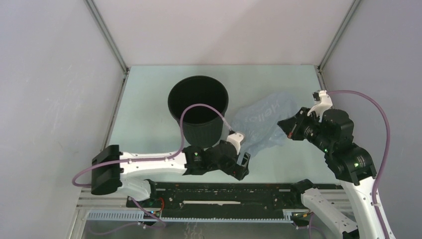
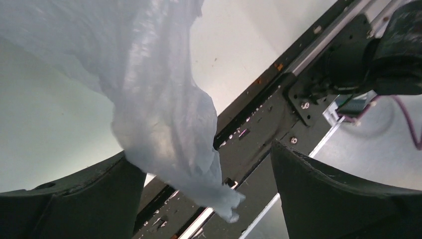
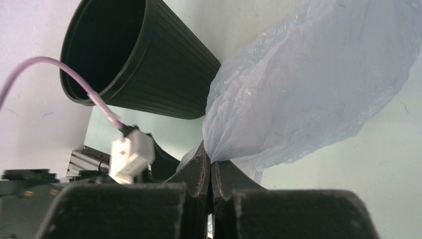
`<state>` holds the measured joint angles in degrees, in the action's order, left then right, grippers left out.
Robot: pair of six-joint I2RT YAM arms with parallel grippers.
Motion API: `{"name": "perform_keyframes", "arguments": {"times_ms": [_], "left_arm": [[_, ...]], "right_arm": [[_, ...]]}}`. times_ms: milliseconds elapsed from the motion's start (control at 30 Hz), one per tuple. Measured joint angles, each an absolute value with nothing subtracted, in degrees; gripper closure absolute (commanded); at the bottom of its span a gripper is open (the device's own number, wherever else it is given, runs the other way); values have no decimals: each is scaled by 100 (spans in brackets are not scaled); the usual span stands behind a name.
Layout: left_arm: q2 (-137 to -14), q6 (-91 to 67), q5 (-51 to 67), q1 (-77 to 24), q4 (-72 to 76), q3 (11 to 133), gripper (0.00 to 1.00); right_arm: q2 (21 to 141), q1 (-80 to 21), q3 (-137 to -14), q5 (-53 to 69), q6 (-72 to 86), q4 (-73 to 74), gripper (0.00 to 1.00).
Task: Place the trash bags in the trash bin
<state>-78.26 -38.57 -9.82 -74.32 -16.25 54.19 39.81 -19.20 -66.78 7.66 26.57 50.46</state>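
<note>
The round black trash bin (image 1: pixel 198 99) stands upright at the table's middle, and it shows tilted in the right wrist view (image 3: pixel 134 64). The pale grey-blue trash bag (image 1: pixel 263 122) hangs stretched in the air to the right of the bin, faint white lettering on it. My right gripper (image 1: pixel 288 128) is shut on the bag's right edge; its fingertips pinch the film (image 3: pixel 211 160) and the bag (image 3: pixel 308 89) fans out beyond them. My left gripper (image 1: pixel 242 164) is open at the bag's near-left end. A crumpled corner of the bag (image 2: pixel 164 119) dangles between its spread fingers (image 2: pixel 338 194), touching neither that I can see.
The left arm's purple cable (image 1: pixel 191 110) arcs over the bin's front. Its white connector (image 3: pixel 130 155) shows close to my right fingers. A black rail (image 1: pixel 224 191) runs along the near table edge, below the left gripper. Grey walls close in the table at left, right and back.
</note>
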Motion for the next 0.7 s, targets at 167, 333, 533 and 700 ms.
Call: {"name": "perform_keyframes", "arguments": {"times_ms": [167, 333, 533, 700], "left_arm": [[-8097, -3865, -1100, -7542, -1662, 5411, 20], [-8097, -3857, -1291, -7507, -1876, 5411, 25], [-7946, -3865, -1435, -7483, -2265, 5411, 41], [-7413, -3900, -1653, -7448, -2427, 5411, 65]], "right_arm": [[4014, -1920, -6735, 764, 2749, 4886, 100], [4014, -1916, -6735, 755, 2803, 4821, 100], [4014, -1914, -6735, 694, 2867, 4770, 100], [4014, -1914, -6735, 655, 2891, 4770, 100]]}}
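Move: The trash bag's loose lower end hangs almost between my open left fingers, only some 2 cm ahead and 2 cm left, at finger height. The trash bin stands about 16 cm ahead and 16 cm left of my left hand, its middle some 3 cm higher; my right gripper is roughly 8 cm ahead, 12 cm right and 17 cm up. From my right hand, that loose end lies about 6 cm back, 14 cm left and 15 cm or more below. I dip my open left hand nearly 3 cm, then sweep it about 3.5 cm left towards the foot of the trash bin, rising back to its first height as the fingers close around the bag's loose end, to roughly half their opening. My right hand keeps its pinch on the bag and eases up a centimetre or so. ##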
